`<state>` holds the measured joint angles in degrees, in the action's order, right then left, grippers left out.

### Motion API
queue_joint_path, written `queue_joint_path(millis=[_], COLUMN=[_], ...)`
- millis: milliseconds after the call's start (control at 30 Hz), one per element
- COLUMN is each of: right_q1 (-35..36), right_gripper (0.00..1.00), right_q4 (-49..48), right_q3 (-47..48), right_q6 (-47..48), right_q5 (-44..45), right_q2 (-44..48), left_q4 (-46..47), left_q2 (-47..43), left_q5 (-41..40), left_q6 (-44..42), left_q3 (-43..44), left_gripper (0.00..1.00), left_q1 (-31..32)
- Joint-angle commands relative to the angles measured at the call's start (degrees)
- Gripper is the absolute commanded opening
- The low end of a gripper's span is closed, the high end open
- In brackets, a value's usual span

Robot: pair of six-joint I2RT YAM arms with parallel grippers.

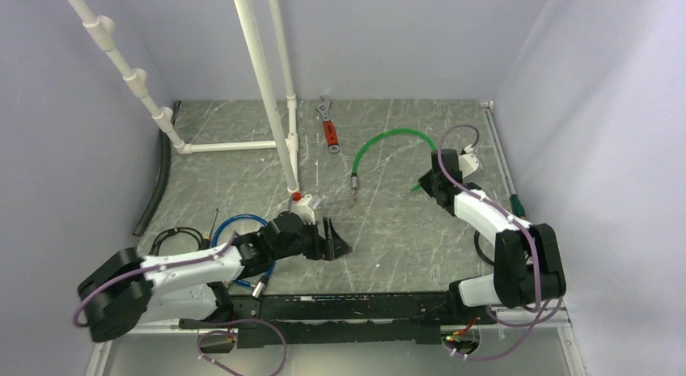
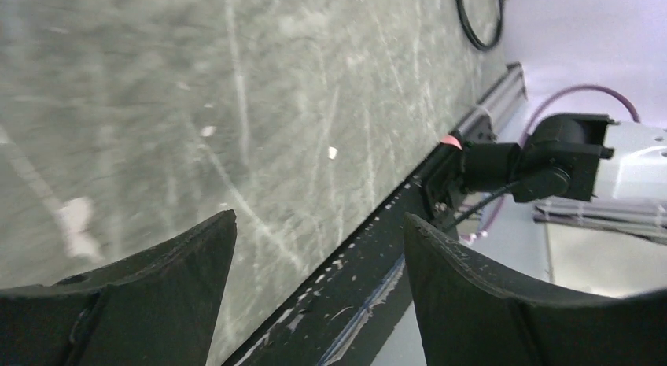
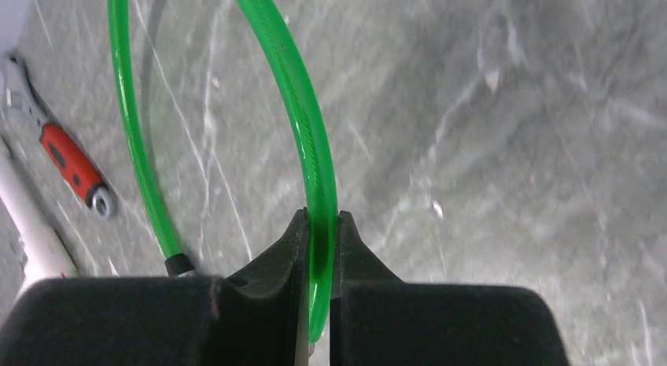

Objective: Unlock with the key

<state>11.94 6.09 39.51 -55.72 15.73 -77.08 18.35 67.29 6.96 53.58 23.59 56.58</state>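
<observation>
The green cable (image 1: pixel 394 133) arcs across the table's middle, and my right gripper (image 1: pixel 425 184) is shut on its right end. In the right wrist view the cable (image 3: pixel 303 114) runs straight between the gripper's (image 3: pixel 320 220) closed fingers. Its other end, with a dark collar (image 3: pixel 179 265), rests on the table. A tiny brownish key (image 1: pixel 354 200) lies just beyond that end. My left gripper (image 1: pixel 332 240) hovers open and empty, lower left of the key. In the left wrist view the gripper (image 2: pixel 318 219) has only table and black rail between its fingers.
A red-handled wrench (image 1: pixel 329 132) lies at the back. White pipes (image 1: pixel 275 109) stand at the back left. A blue cable loop (image 1: pixel 239 221) and a black loop (image 1: pixel 174 234) lie by the left arm. A black rail (image 1: pixel 356 299) runs along the near edge.
</observation>
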Motion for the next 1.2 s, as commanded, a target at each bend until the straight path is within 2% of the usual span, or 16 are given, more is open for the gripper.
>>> queue_joint_path(millis=[0, 100, 167, 267, 333, 367, 400, 467, 600, 700, 767, 867, 1000, 1167], right_q1=[-3.6, -5.7, -7.3, -8.3, -8.3, -8.3, -8.3, -8.2, -3.6, 6.1, 13.5, 24.2, 40.3, 54.3], right_gripper=[0.00, 0.01, 0.12, 0.47, 0.67, 0.77, 0.82, 0.87, 0.91, 0.92, 0.92, 0.91, 0.91, 0.91], right_q4=[-5.8, -7.7, -9.0, -9.4, -7.2, -5.0, -2.9, 0.9, 3.8, 7.1, 9.7, 11.1, 13.7, 22.5], right_q3=[7.8, 11.1, 11.4, 11.7, 13.3, 14.4, 15.7, 17.6, 16.6, 15.6, 14.7, 12.7, 16.2, 30.0], right_q6=[3.0, 6.1, 7.0, 9.0, 10.8, 11.7, 12.5, 13.8, 16.0, 15.7, 13.4, 8.5, 4.1, -2.0], right_q5=[-0.8, -2.5, -4.3, -4.2, -2.7, -2.1, -1.5, -0.7, -0.3, 2.2, 4.5, 4.6, 5.8, 8.4], right_q2=[-5.3, -10.2, -12.1, -12.5, -12.3, -12.4, -12.5, -11.7, -5.6, -0.9, 1.3, 3.2, -1.4, -15.2], left_q4=[-28.9, -42.9, -53.0, -66.3, -73.5, -74.0, -73.1, -74.2, -87.4, -92.4, -88.9, -86.6, -88.3, -85.8], left_q2=[-11.5, -18.8, -22.1, -25.4, -26.7, -27.4, -28.1, -27.5, -23.9, -24.2, -26.9, -31.3, -35.2, -40.2], left_q5=[-14.0, -21.4, -27.2, -33.6, -37.1, -37.5, -36.3, -35.1, -40.7, -47.7, -48.5, -51.6, -53.6, -53.3], left_q6=[-5.5, -5.8, -5.0, -4.0, -2.2, -3.1, -4.8, -6.8, -7.9, -8.0, -12.7, -13.1, -10.5, -12.1], left_q3=[3.6, 7.1, 10.7, 17.2, 21.9, 23.0, 23.8, 27.1, 37.2, 41.3, 40.4, 37.0, 37.1, 36.2], left_gripper=[0.82, 0.82, 0.82, 0.82, 0.82, 0.82, 0.82, 0.81, 0.81, 0.82, 0.82, 0.82, 0.81, 0.80], left_q1=[0.2, 0.2, 0.2, 0.1, 0.8, 1.4, 1.6, 1.6, 1.6, 1.7, 1.7, 1.7, 1.7, 1.6])
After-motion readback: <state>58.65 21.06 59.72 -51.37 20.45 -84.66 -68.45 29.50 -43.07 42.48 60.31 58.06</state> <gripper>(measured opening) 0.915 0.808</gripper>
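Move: Gripped in the right hand is the free end of the green cable; the bare table where it will be laid lies some 6 cm ahead, 4 cm to the right and 4 cm below. The lock head is about 17 cm to this hand's left and 2 cm ahead, its keys 17 cm left and 3 cm back. From the empty left hand, the lock head lies roughly 22 cm ahead, 3 cm right, 6 cm below; the blue cable loop 24 cm left, 2 cm ahead. Carrying the green cable's end about 7 cm forward and 4 cm right, the right hand opens wide, lets go low over the table and rises, then sweeps some 30 cm left and back above the keys, turning about 45 degrees counter-clockwise. Meanwhile the left hand, open and empty, swings 26 cm left and rises 16 cm to above the blue cable loop, its wrist rolling and turning counter-clockwise. ##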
